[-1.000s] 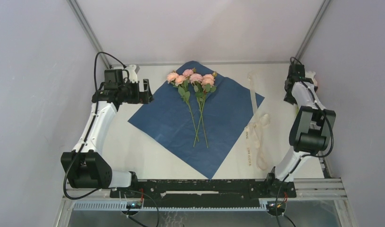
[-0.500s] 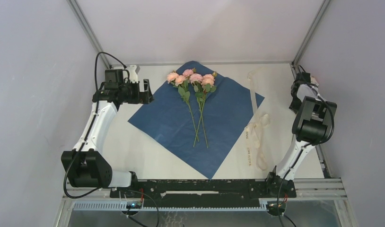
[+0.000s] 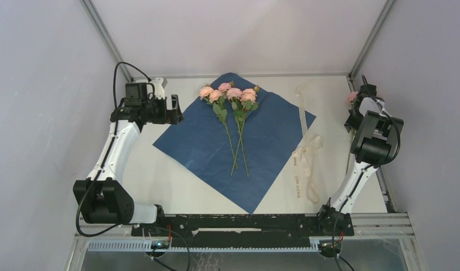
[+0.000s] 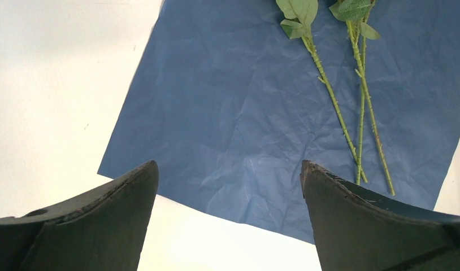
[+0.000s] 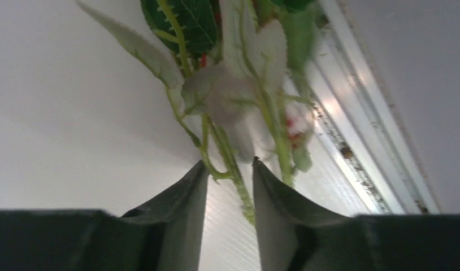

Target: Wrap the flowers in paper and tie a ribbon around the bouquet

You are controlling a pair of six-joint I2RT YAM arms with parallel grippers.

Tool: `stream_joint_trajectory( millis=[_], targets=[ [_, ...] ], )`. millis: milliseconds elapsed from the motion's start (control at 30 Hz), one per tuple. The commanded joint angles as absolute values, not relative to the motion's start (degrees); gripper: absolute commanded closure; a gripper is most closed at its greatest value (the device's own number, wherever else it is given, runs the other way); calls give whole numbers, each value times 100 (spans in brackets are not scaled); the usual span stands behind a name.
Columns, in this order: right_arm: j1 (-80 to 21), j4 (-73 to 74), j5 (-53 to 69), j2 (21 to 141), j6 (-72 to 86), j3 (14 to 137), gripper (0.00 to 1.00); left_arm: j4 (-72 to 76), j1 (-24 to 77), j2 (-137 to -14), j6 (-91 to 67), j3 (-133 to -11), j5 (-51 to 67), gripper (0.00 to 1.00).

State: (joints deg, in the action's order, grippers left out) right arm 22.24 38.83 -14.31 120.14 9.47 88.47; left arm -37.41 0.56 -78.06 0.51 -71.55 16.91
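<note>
A bunch of pink flowers (image 3: 230, 96) lies on the dark blue paper (image 3: 205, 141), stems toward me. The cream ribbon (image 3: 303, 148) lies loose on the table to the paper's right. My left gripper (image 3: 174, 110) hovers open off the paper's left corner; in its wrist view it (image 4: 229, 169) frames the paper (image 4: 228, 101) and the stems (image 4: 335, 107). My right gripper (image 3: 355, 110) is at the table's far right edge by two pink flowers (image 3: 352, 96). In its wrist view the gripper (image 5: 230, 164) has narrow jaws around one flower's stem (image 5: 239, 189), a gap still showing beside it.
A metal rail (image 5: 352, 130) and the enclosure wall run close along the right of the two flowers. Grey walls close in the white table (image 3: 160, 169) on the left, back and right. The arm bases sit at the near edge.
The right wrist has swung toward the table's right edge and its jaws have narrowed around one flower's stem. A pink bloom now shows beside it. The left arm has not moved.
</note>
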Motion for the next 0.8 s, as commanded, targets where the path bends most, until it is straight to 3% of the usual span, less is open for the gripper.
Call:
stream_joint_trajectory(
  millis=[0, 100, 133, 600, 767],
  targets=[
    [2276, 4086, -375, 12225, 841, 9009, 66, -3579, 18, -7778, 184, -7066, 1674, 0],
    [2276, 4047, -255, 12051, 782, 8943, 97, -3587, 18, -7778, 184, -7066, 1687, 0],
    [2276, 3996, -258, 11934, 782, 8898, 100, -3578, 18, -7768, 185, -7066, 1685, 0],
    [1732, 2650, -227, 8218, 1050, 7555, 100, -3590, 18, -7693, 277, -7049, 1730, 0],
    [816, 2254, 153, 7464, 1452, 7393, 100, -3587, 18, -7700, 307, -7049, 1746, 0]
  ],
)
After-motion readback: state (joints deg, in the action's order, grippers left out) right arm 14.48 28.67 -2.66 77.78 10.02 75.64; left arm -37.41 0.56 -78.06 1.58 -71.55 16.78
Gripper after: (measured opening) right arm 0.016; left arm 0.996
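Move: A pink flower's stem lies just about between my half-open right fingertips, about 1 cm ahead, 1 cm left and 1 cm below. The second flower's stem is roughly level with my hand and some 3 cm to its right, by the table's edge rail. The ribbon lies about 23 cm left and 9 cm back, the paper's right corner 21 cm left and 4 cm ahead. From my left hand the stem is some 88 cm right, 3 cm ahead, 20 cm below. I close my right fingers on the stem below the leaves while easing a couple of centimetres left and slightly forward, low over the table. Then I lift fast, about 24 cm up and away from the second flower, swinging left to some 10 cm in all. As I rise, the fingers tip up towards forward by about 40 degrees, keeping their pinch. ##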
